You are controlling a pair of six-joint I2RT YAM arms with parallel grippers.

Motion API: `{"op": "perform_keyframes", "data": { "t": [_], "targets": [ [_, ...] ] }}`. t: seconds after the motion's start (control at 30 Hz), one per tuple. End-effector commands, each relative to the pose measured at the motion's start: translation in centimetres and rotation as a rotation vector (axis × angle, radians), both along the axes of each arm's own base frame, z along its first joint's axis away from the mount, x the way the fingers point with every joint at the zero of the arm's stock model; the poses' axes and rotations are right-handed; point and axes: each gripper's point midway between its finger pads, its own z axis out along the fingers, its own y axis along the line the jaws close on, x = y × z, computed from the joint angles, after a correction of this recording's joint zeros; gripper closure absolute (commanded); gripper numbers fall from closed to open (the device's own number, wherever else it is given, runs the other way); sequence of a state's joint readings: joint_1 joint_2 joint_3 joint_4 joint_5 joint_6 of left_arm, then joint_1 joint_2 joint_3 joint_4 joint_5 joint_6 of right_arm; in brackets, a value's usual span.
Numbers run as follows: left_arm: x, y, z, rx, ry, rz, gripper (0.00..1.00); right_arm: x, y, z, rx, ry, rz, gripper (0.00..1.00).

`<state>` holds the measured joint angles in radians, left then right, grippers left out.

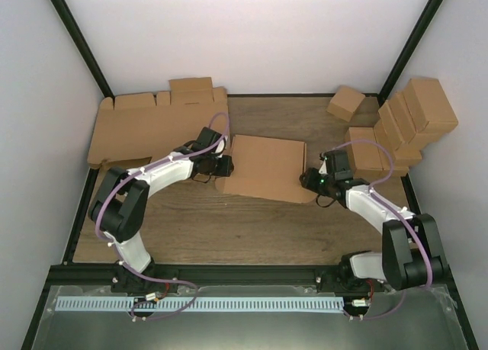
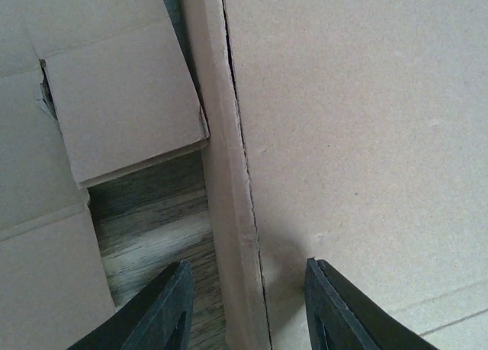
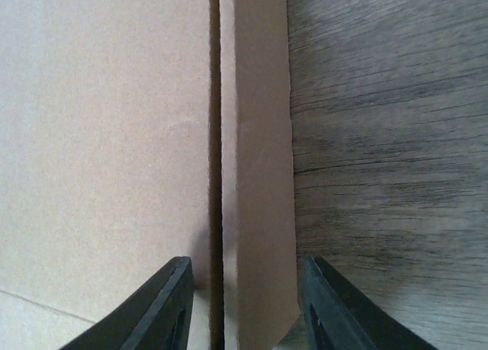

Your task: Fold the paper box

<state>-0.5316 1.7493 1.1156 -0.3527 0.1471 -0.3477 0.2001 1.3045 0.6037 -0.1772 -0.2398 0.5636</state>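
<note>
The paper box point(image 1: 263, 167) lies in the middle of the wooden table with its lid down, a shallow brown cardboard mailer. My left gripper point(image 1: 226, 165) is at its left edge. In the left wrist view that gripper point(image 2: 248, 270) stands open astride the box's left side wall point(image 2: 229, 213), one finger over the wood and the other over the lid point(image 2: 358, 121). My right gripper point(image 1: 309, 180) is at the box's right edge. In the right wrist view it point(image 3: 245, 266) is open astride the right side flap point(image 3: 259, 213), its outer finger point(image 3: 328, 304) close against the flap.
A pile of flat cardboard blanks point(image 1: 145, 125) lies at the back left, and its edge shows in the left wrist view point(image 2: 114, 91). Several small ready-made boxes point(image 1: 404, 129) are stacked at the back right, with one loose box point(image 1: 345, 102) near them. Black frame posts stand at the corners.
</note>
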Motion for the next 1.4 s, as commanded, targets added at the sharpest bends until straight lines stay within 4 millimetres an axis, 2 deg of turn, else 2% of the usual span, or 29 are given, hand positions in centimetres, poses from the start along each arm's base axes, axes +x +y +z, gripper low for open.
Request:
{"op": "perform_keyframes", "data": {
  "t": [0.0,0.1,0.2,0.3,0.37,0.43,0.57,0.73,0.83,0.97,1.17,1.27,1.37],
  "targets": [
    [-0.9,0.7,0.6,-0.003,0.008,0.011,0.56,-0.3,-0.5,1.0,-0.024,-0.024,0.007,0.55],
    [-1.2,0.6,2.7,-0.053,-0.05,0.009,0.48,0.0,-0.1,3.1,-0.016,-0.101,0.045,0.48],
    [-2.1,-0.2,5.1,-0.151,-0.131,-0.039,0.32,0.2,0.6,5.0,0.015,-0.182,0.077,0.38],
    [-2.8,-1.6,8.9,-0.259,-0.288,-0.122,0.22,0.3,0.9,6.5,0.031,-0.252,0.09,0.26],
    [-3.6,-2.7,11.5,-0.281,-0.425,-0.211,0.02,0.5,0.9,7.2,0.027,-0.285,0.094,0.22],
    [-4.6,-4.2,13.7,-0.277,-0.555,-0.313,0.0,0.7,0.8,7.7,0.023,-0.302,0.091,0.2],
    [-5.6,-6.7,16.1,-0.223,-0.736,-0.446,0.0,1.0,0.9,8.0,0.026,-0.307,0.089,0.19],
    [-5.9,-11.2,16.2,-0.221,-0.722,-0.573,0.0,1.2,1.4,8.2,0.035,-0.303,0.113,0.19],
    [-6.3,-13.3,16.8,-0.204,-0.817,-0.615,0.0,1.3,1.1,8.2,0.018,-0.289,0.106,0.18],
    [-6.0,-14.9,16.4,-0.185,-0.858,-0.663,0.0,1.3,0.2,8.3,-0.025,-0.291,0.071,0.17],
    [-4.0,-17.1,13.3,-0.102,-0.761,-0.708,0.0,0.8,-0.7,8.2,-0.057,-0.298,0.038,0.17],
    [-3.1,-17.6,11.9,-0.067,-0.726,-0.708,0.0,0.6,-0.8,8.0,-0.052,-0.29,0.03,0.17],
    [-2.6,-17.5,11.9,-0.053,-0.725,-0.68,0.0,0.5,-0.8,7.7,-0.054,-0.281,0.028,0.17]
  ]
}}
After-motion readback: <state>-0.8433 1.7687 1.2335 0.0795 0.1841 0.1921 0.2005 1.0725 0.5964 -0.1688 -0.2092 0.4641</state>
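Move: The left fingers straddle the box's left side wall. The lid's front-right corner lies about 21 cm to their right and 6 cm back; from the same hand the lid's middle is some 10 cm right and 1 cm ahead, the front flap 10 cm right and 7 cm back. The right fingers straddle the right wall, with that corner 2 cm behind them, the lid's middle 10 cm left and 6 cm ahead. All lie about 1 cm below the hands. The left hand opens wide and comes up off the left wall, climbing about 15 cm as it first draws back some 6 cm, then swings right over the lid for 17 to 18 cm towards the front-right corner, the wrist tipping its fingers up and turning clockwise some 40 degrees each, and it ends by easing forward and down by about 3 cm, still above the lid. Meanwhile the right hand opens to nearly full and lifts about 7 cm straight up off the right wall, its fingers tipping up some 15 degrees, then waits there nearly still. ##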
